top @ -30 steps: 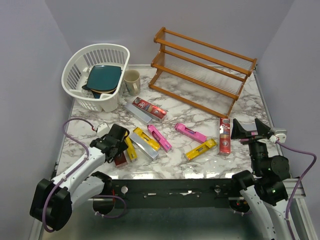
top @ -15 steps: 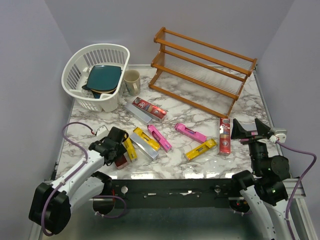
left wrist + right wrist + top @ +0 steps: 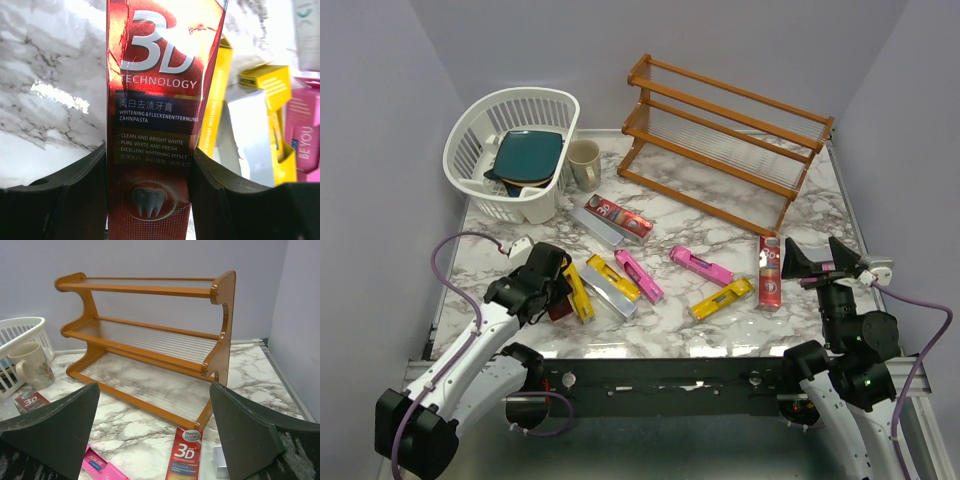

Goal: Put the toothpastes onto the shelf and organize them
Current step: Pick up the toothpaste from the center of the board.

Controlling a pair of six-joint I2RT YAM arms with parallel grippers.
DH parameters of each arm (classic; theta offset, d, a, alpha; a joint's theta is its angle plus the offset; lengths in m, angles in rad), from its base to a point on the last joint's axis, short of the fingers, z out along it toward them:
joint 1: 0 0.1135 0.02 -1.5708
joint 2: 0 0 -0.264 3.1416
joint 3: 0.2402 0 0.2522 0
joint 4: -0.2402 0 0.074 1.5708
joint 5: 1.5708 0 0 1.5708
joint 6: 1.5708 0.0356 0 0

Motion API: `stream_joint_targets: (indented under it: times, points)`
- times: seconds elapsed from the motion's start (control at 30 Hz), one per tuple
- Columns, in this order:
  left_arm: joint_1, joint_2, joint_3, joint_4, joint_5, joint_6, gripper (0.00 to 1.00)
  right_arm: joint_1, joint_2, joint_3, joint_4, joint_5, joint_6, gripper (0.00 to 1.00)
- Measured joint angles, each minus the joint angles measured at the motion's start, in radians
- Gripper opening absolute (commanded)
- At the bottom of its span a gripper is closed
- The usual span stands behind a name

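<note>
My left gripper (image 3: 550, 290) is shut on a red toothpaste carton (image 3: 155, 100); both fingers (image 3: 80, 195) press its long sides low over the near left of the table. Beside it lie a yellow carton (image 3: 579, 293), a yellow and silver pair (image 3: 612, 284) and a pink one (image 3: 640, 276). Further right lie another pink carton (image 3: 701, 265), a yellow one (image 3: 722, 297) and a red one (image 3: 770, 270). A red and silver pair (image 3: 613, 218) lies nearer the shelf (image 3: 725, 140), which stands bare at the back right. My right gripper (image 3: 815, 258) hangs open beside the red carton (image 3: 184, 456), facing the shelf (image 3: 150, 340).
A white plastic basket (image 3: 470, 135) holding a teal plate (image 3: 527, 155) stands at the back left. A beige mug (image 3: 584, 163) stands between the basket and the shelf. Purple walls close in the table on three sides.
My left gripper's jaws have narrowed onto the red carton, and the left arm has shifted slightly away from the near edge. The right arm has stayed still.
</note>
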Motion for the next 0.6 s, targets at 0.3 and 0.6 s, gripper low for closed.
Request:
stream_joint_targets:
  times: [0.3,0.6]
  points:
    - [0.0,0.053,0.156,0.035,0.132,0.222,0.45,0.0,0.0,0.016,-0.01,-0.108,0.027,1.0]
    - [-0.049,0.171,0.286,0.093,0.277,0.43,0.48,0.0,0.111,0.163,-0.032,-0.47,0.171,1.0]
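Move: The left hand already holds the red toothpaste just clear of the board; the shelf's middle lies about 28 cm ahead, 34 cm right and 8 cm above it. The leaning yellow box is some 4 cm right and level, the silver box about 10 cm right and level, both 5 cm lower. From the right hand, the held red toothpaste is roughly 47 cm left, 1 cm back and 23 cm below. The left hand keeps its pinch on the red toothpaste and carries it up and to the right, about 7 cm each way and some 4 cm forward, over the yellow box towards the shelf, swinging clockwise by about 30 degrees. Meanwhile the empty right hand, still wide open, sets off slowly and then speeds up to the left, towards the left hand and its toothpaste, also rising and drawing back a little as it turns about 30 degrees counter-clockwise to face them. ##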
